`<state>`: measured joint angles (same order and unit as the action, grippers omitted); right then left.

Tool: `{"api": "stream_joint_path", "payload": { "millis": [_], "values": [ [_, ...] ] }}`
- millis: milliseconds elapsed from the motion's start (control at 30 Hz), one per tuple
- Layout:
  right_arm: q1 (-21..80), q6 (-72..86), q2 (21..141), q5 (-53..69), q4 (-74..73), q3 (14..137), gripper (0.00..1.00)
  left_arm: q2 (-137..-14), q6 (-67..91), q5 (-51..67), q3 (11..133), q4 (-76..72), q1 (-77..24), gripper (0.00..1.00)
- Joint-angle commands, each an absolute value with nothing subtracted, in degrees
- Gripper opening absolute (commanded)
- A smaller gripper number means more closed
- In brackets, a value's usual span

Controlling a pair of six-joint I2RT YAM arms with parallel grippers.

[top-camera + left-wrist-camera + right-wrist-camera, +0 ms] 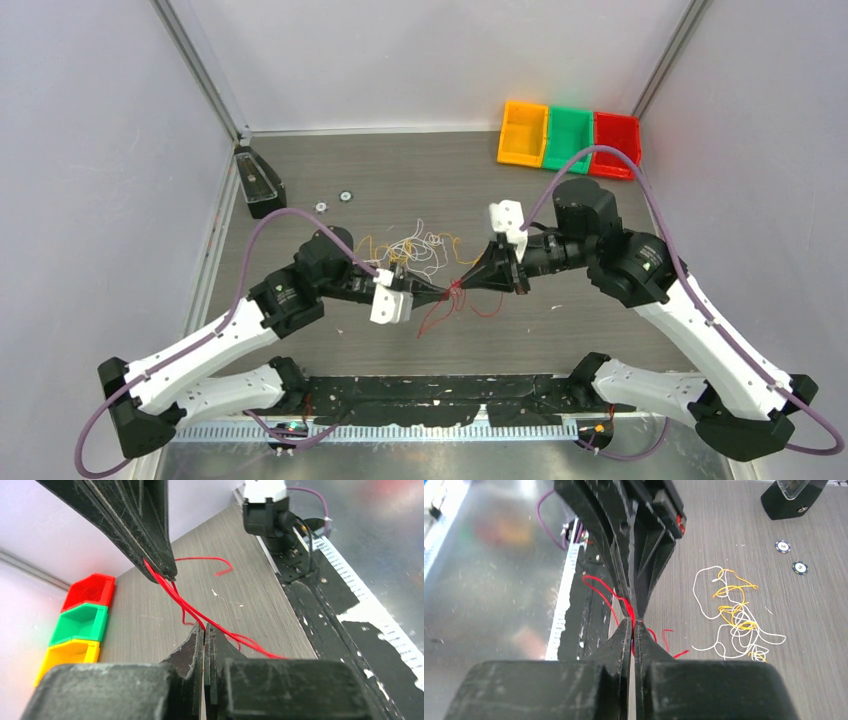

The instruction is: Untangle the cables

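Observation:
The red cable (452, 300) hangs between both grippers near the table's middle, its loose ends trailing toward the front. My left gripper (444, 292) is shut on the red cable (200, 617), which runs taut up to the other arm's tips. My right gripper (462, 283) is shut on the same red cable (630, 611), tip to tip with the left one. A loose tangle of white and yellow-orange cables (420, 248) lies on the table just behind them, also in the right wrist view as white and yellow-orange cables (734, 612).
Three bins, orange (522, 132), green (568, 138) and red (615, 142), stand at the back right. A black box (259, 181) sits at the back left, with two small round tokens (333, 201) near it. Black tape (450, 392) lines the front edge.

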<state>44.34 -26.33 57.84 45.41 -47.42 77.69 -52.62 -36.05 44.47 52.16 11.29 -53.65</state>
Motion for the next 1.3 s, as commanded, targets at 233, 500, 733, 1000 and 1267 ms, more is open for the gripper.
{"api": "stream_joint_path", "payload": {
  "millis": [233, 500, 733, 1000, 1267],
  "values": [
    [42.1, 13.9, 54.3, 46.1, -2.4, 65.9, 0.05, -61.0, -14.8, 33.6, 53.6, -10.0, -53.7, 0.00],
    [41.3, 11.2, 50.9, 31.6, -3.6, 63.8, 0.05, -54.0, -11.0, 17.7, 48.4, -5.0, -47.7, 0.51],
    [40.4, 7.5, 49.0, 25.0, -6.7, 61.9, 0.05, -46.5, -9.9, 21.0, 46.0, -0.3, -35.1, 0.85],
    [40.3, 3.2, 50.5, 20.0, -6.8, 61.5, 0.05, -49.8, -5.4, 36.2, 49.8, -9.9, -33.2, 1.00],
    [23.3, 1.5, 54.6, 21.5, -11.4, 62.9, 0.05, -51.6, -3.9, 34.7, 49.8, -7.8, -33.3, 0.99]
  ]
}}
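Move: Both hands already pinch the red cable high above the table: it lies about 2 cm to the left hand's right and about 2 cm to the right hand's left. From the left hand, the white-and-yellow tangle is roughly 33 cm ahead, 10 cm to the left and 37 cm below. From the right hand, the yellow bin lies about 72 cm ahead and 21 cm right, the red bin about 70 cm ahead and 48 cm right, both some 38 cm below. The left hand lets go of the red cable: it first carries on some 5 cm forward and slightly right, then opens wide while swinging left and farther forward, away from the right fingers, turning about 35 degrees counter-clockwise, and eases back right a little. The right hand keeps its pinch, rises about 6 cm and sinks partly again, going some 13 cm forward and finally right towards the bins, turning clockwise about 40 degrees. ##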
